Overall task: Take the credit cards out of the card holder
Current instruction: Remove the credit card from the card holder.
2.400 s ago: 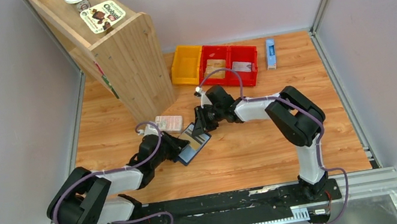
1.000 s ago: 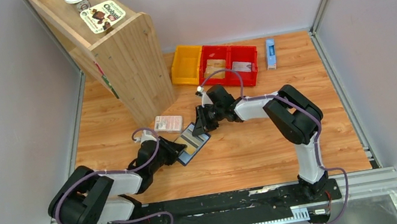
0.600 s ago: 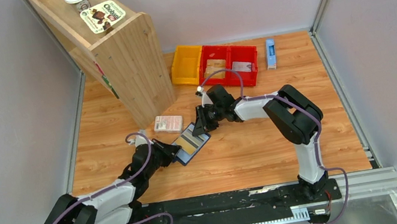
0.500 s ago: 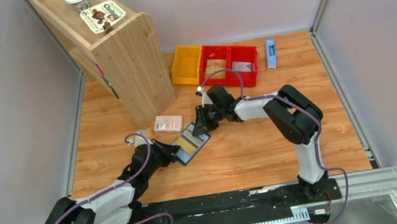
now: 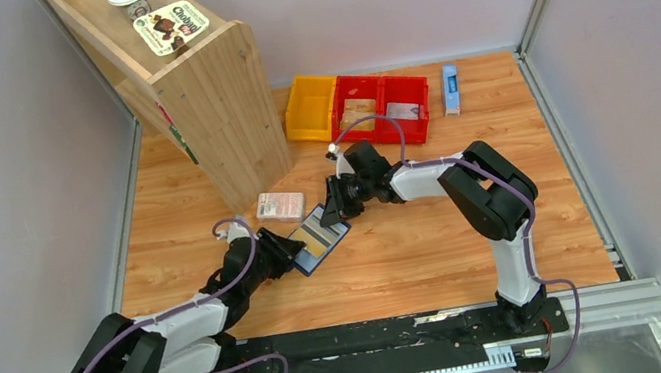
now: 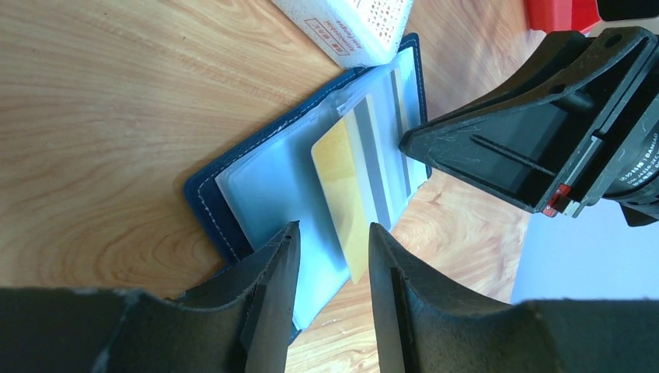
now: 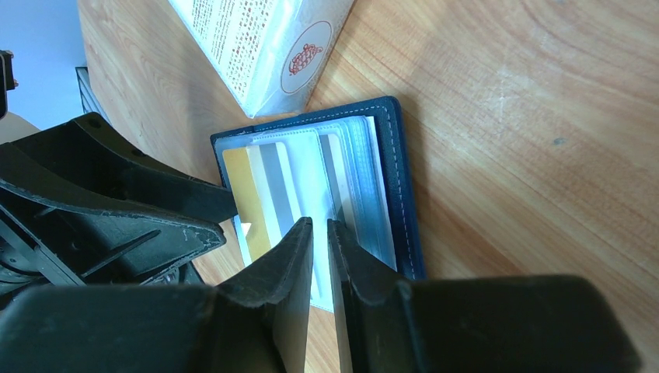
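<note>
The card holder [image 5: 309, 262] is a navy wallet lying open on the table, clear sleeves up. A tan-yellow credit card [image 6: 346, 186] with a grey stripe sticks partway out of a sleeve toward my left gripper. My left gripper [image 6: 330, 229] is open, its fingertips either side of the card's free end, low over the wallet's near edge [image 6: 206, 194]. My right gripper [image 7: 319, 225] is nearly shut, pinching a clear sleeve at the wallet's far side [image 7: 404, 194]. The yellow card [image 7: 249, 202] lies just left of it. In the top view the left gripper [image 5: 287, 252] and the right gripper [image 5: 331, 215] face each other across the wallet.
A pink-and-white packet [image 5: 281, 205] lies against the wallet's far left corner. A tall wooden shelf [image 5: 210, 95] stands behind it. A yellow bin [image 5: 311, 108], red bins [image 5: 383, 102] and a slim blue-and-white box [image 5: 451, 88] sit at the back.
My left gripper drew back off the wallet toward the near left, and the yellow card now shows partway out. The left arm swung outward, then back a little. The right arm stayed put.
</note>
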Robot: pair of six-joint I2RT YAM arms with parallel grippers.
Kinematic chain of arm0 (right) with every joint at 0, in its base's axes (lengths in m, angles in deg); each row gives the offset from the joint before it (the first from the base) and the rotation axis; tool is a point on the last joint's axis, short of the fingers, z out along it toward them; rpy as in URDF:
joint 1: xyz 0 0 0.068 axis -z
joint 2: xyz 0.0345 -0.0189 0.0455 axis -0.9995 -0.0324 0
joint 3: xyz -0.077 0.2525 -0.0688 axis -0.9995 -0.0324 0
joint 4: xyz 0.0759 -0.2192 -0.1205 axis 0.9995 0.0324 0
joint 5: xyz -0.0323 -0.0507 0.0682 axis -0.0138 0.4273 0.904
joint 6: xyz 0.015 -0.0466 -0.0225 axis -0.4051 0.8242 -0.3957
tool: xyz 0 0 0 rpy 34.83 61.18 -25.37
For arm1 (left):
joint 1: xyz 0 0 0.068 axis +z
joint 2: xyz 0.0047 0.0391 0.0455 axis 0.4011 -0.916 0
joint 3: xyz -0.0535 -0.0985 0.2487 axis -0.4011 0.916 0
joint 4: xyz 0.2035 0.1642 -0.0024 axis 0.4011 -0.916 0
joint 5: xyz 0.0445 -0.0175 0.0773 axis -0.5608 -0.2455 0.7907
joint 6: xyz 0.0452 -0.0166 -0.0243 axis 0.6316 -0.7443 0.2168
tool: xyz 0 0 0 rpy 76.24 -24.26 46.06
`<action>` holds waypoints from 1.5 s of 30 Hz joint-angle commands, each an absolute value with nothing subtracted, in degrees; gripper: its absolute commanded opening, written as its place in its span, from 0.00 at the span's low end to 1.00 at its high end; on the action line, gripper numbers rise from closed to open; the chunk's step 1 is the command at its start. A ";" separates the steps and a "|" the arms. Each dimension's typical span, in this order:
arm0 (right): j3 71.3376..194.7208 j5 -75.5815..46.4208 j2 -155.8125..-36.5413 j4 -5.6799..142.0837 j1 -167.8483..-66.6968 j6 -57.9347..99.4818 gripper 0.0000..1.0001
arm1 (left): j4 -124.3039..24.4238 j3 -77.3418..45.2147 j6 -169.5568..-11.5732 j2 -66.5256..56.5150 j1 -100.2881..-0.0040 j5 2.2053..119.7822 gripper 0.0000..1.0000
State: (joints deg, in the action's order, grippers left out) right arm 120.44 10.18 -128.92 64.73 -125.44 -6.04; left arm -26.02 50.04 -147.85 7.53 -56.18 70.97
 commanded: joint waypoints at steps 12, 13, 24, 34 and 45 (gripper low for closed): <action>117.95 3.62 -132.34 70.51 -125.15 -3.53 0.22 | -20.58 48.02 -147.63 0.53 -55.90 70.22 0.35; 117.95 3.62 -132.34 70.51 -125.06 -3.44 0.22 | -20.58 48.11 -147.63 0.61 -55.90 70.31 0.32; 118.22 3.53 -132.61 70.77 -125.06 -3.26 0.22 | -18.73 48.19 -148.24 -0.62 -55.90 70.05 0.19; 118.30 2.83 -132.34 71.30 -125.06 -3.09 0.22 | -23.02 48.11 -149.65 4.48 -55.90 70.22 0.00; 119.27 1.95 -130.24 72.70 -125.15 -3.17 0.26 | -51.58 41.36 -137.38 21.17 -55.90 73.74 0.00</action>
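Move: The credit card's yellow end sticks out of the open card holder, just beyond the left fingertips; its middle lies some 1 cm ahead of the left hand, 3 cm to its right and 1 cm below. The holder's middle is about 1 cm ahead, 4 cm to the right and 2 cm below. The pink box stands roughly 8 cm ahead and 3 cm to the left. From the right hand the card lies about 3 cm back and 2 cm to the left, 1 cm lower. Forward and to its right by about 1.5 cm, the left hand brings its half-open fingers over the credit card's free end, sinks slightly while closing, and pinches the card. Then it draws the card up, left and back some 3 cm, fingers shut and wrist nearly unturned. The right fingertips stay resting on the holder's sleeve, holding still. ##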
